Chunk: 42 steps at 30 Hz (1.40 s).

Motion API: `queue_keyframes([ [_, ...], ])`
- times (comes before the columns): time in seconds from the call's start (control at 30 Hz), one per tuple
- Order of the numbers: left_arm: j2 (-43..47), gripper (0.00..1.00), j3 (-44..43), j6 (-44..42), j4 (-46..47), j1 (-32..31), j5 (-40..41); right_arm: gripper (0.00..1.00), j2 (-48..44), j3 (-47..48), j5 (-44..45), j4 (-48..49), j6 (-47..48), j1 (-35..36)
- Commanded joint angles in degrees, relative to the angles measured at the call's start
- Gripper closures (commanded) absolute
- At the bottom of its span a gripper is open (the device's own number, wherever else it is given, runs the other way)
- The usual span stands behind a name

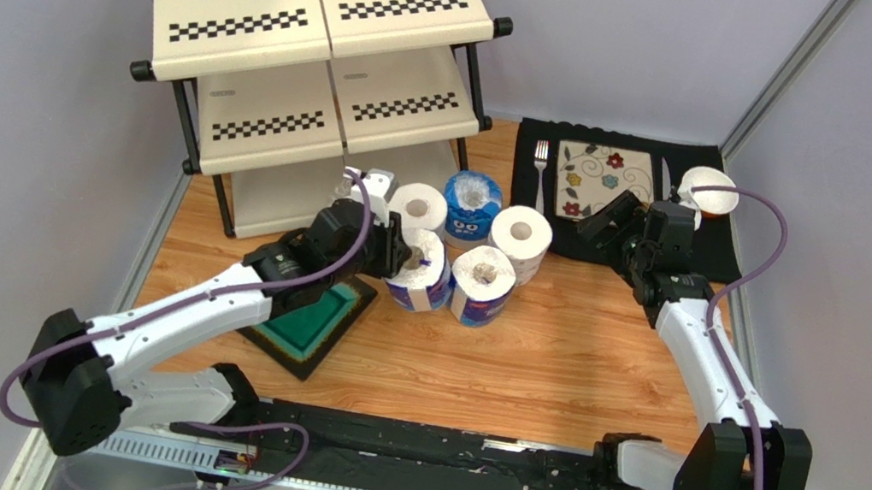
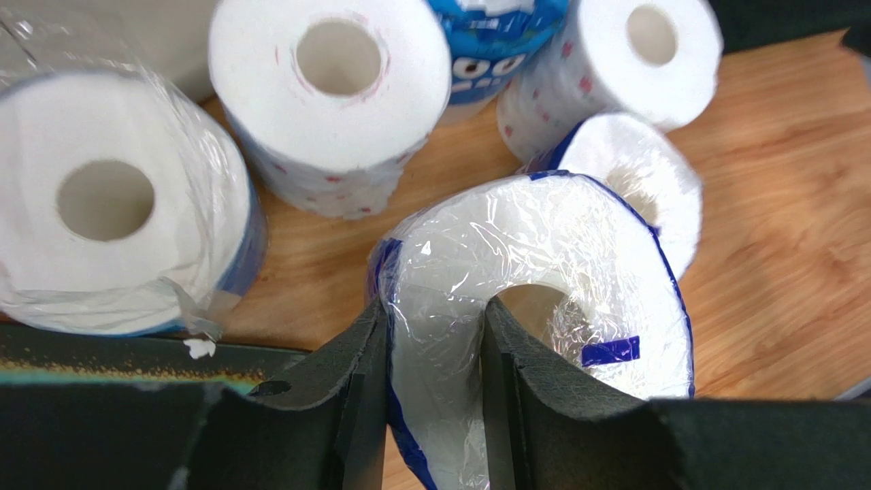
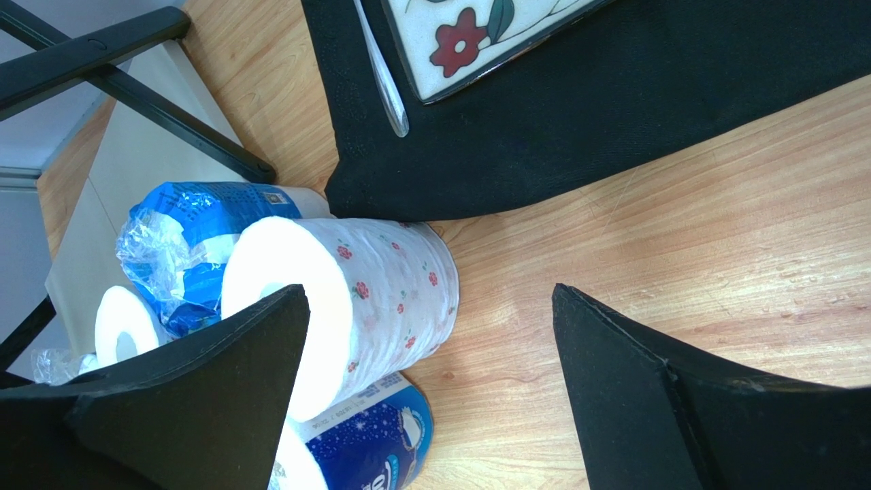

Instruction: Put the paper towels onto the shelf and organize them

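The shelf (image 1: pixel 306 18) stands at the far left with its tiers bare. Six paper towel rolls stand clustered on the table in front of it. My left gripper (image 2: pixel 434 337) is shut on the wall of a blue-wrapped roll (image 2: pixel 542 245), one finger inside its core and one outside; from above this is the front left roll (image 1: pixel 424 276). Around it are a wrapped roll (image 2: pixel 112 204), a patterned roll (image 2: pixel 327 92) and another patterned roll (image 2: pixel 634 51). My right gripper (image 3: pixel 429 296) is open and empty, just right of a flower-patterned roll (image 3: pixel 358 296) and a blue-printed roll (image 3: pixel 358 449).
A black placemat (image 1: pixel 726 250) at the far right holds a floral plate (image 1: pixel 601 173), a fork (image 1: pixel 539 170) and a white cup (image 1: pixel 709 189). A dark tray with a green inside (image 1: pixel 313 324) lies under my left arm. Grey walls close in both sides.
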<state>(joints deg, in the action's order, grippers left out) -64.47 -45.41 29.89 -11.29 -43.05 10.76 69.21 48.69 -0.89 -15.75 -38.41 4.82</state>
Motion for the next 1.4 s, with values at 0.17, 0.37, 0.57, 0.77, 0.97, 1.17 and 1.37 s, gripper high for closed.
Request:
queue_keyframes([
  [0.17, 9.27, 0.62, -5.92, -2.99, 3.72, -0.19, 14.36, 0.08, 0.05, 0.18, 0.27, 0.63, -0.96, 0.28],
  [0.37, 9.45, 0.64, -9.78, -6.86, 8.39, -0.19, 21.75, 0.08, -0.13, 0.27, 0.45, 0.10, -0.70, 0.28],
  [0.57, 9.10, 0.65, -11.55, -10.72, 11.02, -0.19, 24.39, 0.08, -0.30, 0.36, 0.71, -0.25, -0.52, 0.19],
  [0.77, 6.38, 0.65, -13.56, -14.68, 18.23, -0.19, 26.59, 0.08, -0.13, 0.27, 0.27, -0.42, -0.70, 0.28],
  [0.97, 3.82, 0.65, -12.78, -18.46, 24.73, -0.19, 30.28, 0.08, -0.39, 0.44, 0.27, -0.51, -0.70, 0.28],
  [1.17, 4.26, 0.65, -10.23, -21.36, 32.38, -0.11, 32.47, 0.08, -0.04, 0.71, -0.17, -0.34, -0.87, 0.28],
  [1.37, 2.69, 0.65, -9.79, -25.58, 38.18, 0.33, 34.59, 0.09, 0.31, 0.80, -0.96, -0.07, -1.14, 0.28],
])
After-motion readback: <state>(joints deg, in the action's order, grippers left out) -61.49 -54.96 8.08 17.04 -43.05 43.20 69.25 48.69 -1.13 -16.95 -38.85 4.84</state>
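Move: The left hand already has a navy-edged paper towel roll pinched by its wall. The right half of the middle shelf lies about 18 cm ahead of this hand, 5 cm left and 11 cm above. Below the hand by about 11 cm stand a clear-wrapped roll, 6 cm ahead and 7 cm left, and a flowered roll, 9 cm ahead and 2 cm right. From the right hand that shelf half is some 7 cm ahead, 31 cm left and 12 cm higher. Upward first and steeply, then also forward and left, the left hand carries the held roll about 20 cm up and some 7 cm each forward and left, towards the middle shelf's right half. On the way the wrist tilts up until the fingers point roughly level and swings nearly 30 degrees counter-clockwise to face the shelf; the fingers keep their pinch on the roll's wall. ##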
